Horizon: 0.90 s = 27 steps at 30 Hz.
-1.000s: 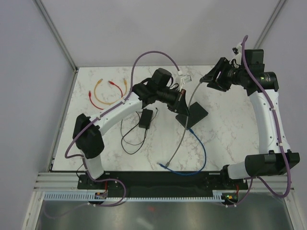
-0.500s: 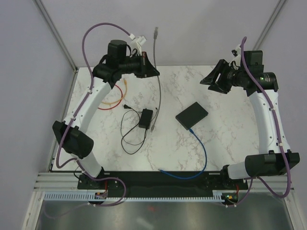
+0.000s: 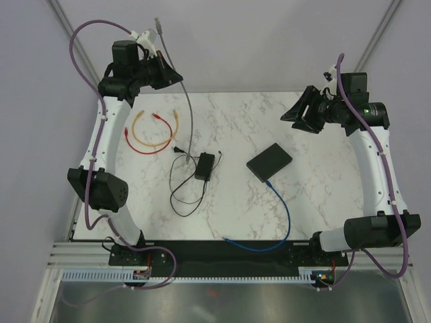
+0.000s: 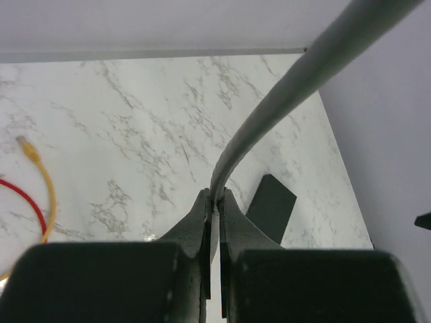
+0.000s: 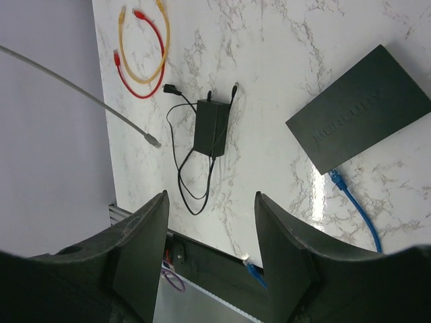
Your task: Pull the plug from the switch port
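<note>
The switch (image 3: 269, 161) (image 5: 360, 108) (image 4: 271, 205) lies flat right of the table's middle. A blue cable (image 3: 283, 208) (image 5: 353, 202) is plugged into its near edge. My left gripper (image 3: 179, 79) (image 4: 215, 196) is raised high over the far-left corner, shut on a grey cable (image 3: 189, 114) (image 4: 283, 101) that is free of the switch. The plug (image 3: 159, 23) at one end sticks up past the fingers. The cable's other end (image 3: 180, 151) (image 5: 155, 142) dangles above the table. My right gripper (image 3: 291, 116) (image 5: 210, 196) hovers open and empty above the far right, apart from the switch.
A small black power brick (image 3: 205, 165) (image 5: 211, 128) with a thin looped cord lies left of the middle. Red and yellow patch cables (image 3: 151, 134) (image 5: 145, 54) curl at the far left. The blue cable's loose end (image 3: 229, 238) rests at the near edge.
My left arm has swung up and left, away from the switch, carrying the grey cable; its loose end has slid from the near edge to beside the power brick. The right arm has barely moved.
</note>
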Each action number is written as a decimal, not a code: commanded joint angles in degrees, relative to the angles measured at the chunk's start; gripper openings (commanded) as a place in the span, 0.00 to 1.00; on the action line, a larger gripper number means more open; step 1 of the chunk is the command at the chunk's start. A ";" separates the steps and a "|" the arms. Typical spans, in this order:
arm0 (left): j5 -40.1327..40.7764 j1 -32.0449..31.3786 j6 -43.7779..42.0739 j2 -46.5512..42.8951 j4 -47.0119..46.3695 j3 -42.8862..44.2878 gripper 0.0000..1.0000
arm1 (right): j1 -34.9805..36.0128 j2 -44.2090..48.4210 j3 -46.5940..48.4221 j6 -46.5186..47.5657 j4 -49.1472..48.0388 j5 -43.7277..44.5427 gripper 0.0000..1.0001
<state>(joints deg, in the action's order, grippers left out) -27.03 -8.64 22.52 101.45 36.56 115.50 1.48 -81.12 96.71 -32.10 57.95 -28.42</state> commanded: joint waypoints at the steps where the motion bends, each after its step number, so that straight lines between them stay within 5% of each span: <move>1: 3.73 2.84 -3.36 3.40 4.56 9.97 0.02 | -0.16 1.40 -0.20 1.07 0.14 -0.67 0.61; 14: 32.11 4.87 -27.17 3.57 10.82 6.14 0.02 | -0.16 0.70 -0.46 1.25 0.14 -1.28 0.62; 20: 18.11 6.18 -33.16 9.20 11.17 3.94 0.02 | -0.24 0.44 -1.26 1.16 0.14 -1.81 0.62; 27: 11.31 6.53 -35.62 15.70 12.58 3.15 0.02 | -0.16 0.79 -1.43 1.25 0.14 -1.63 0.62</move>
<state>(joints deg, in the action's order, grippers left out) -9.85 -2.46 -9.15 116.11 48.12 118.65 1.48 -81.17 95.37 -31.48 57.98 -29.21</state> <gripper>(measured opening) 0.048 0.616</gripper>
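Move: The left hand, shut on the middle of the grey cable, is bound for the red and yellow cables laid aside earlier, about 8 cm ahead, 15 cm to its left and some 37 cm below. Down at about the same table level, the power plug is 3 cm back and 5 cm left of this hand, and the black adapter 12 cm back and 7 cm right. From the idle right hand the red and yellow cables lie some 21 cm ahead and 60 cm left. Swinging left and a little forward, the left arm carries the grey cable towards the red and yellow cables, some 12 cm left, then sinks ever faster, about 15 cm in all and still descending. The wrist rolls some 35 degrees, left side rising, so the fingers come to point more steeply down; they keep their pinch on the cable. ##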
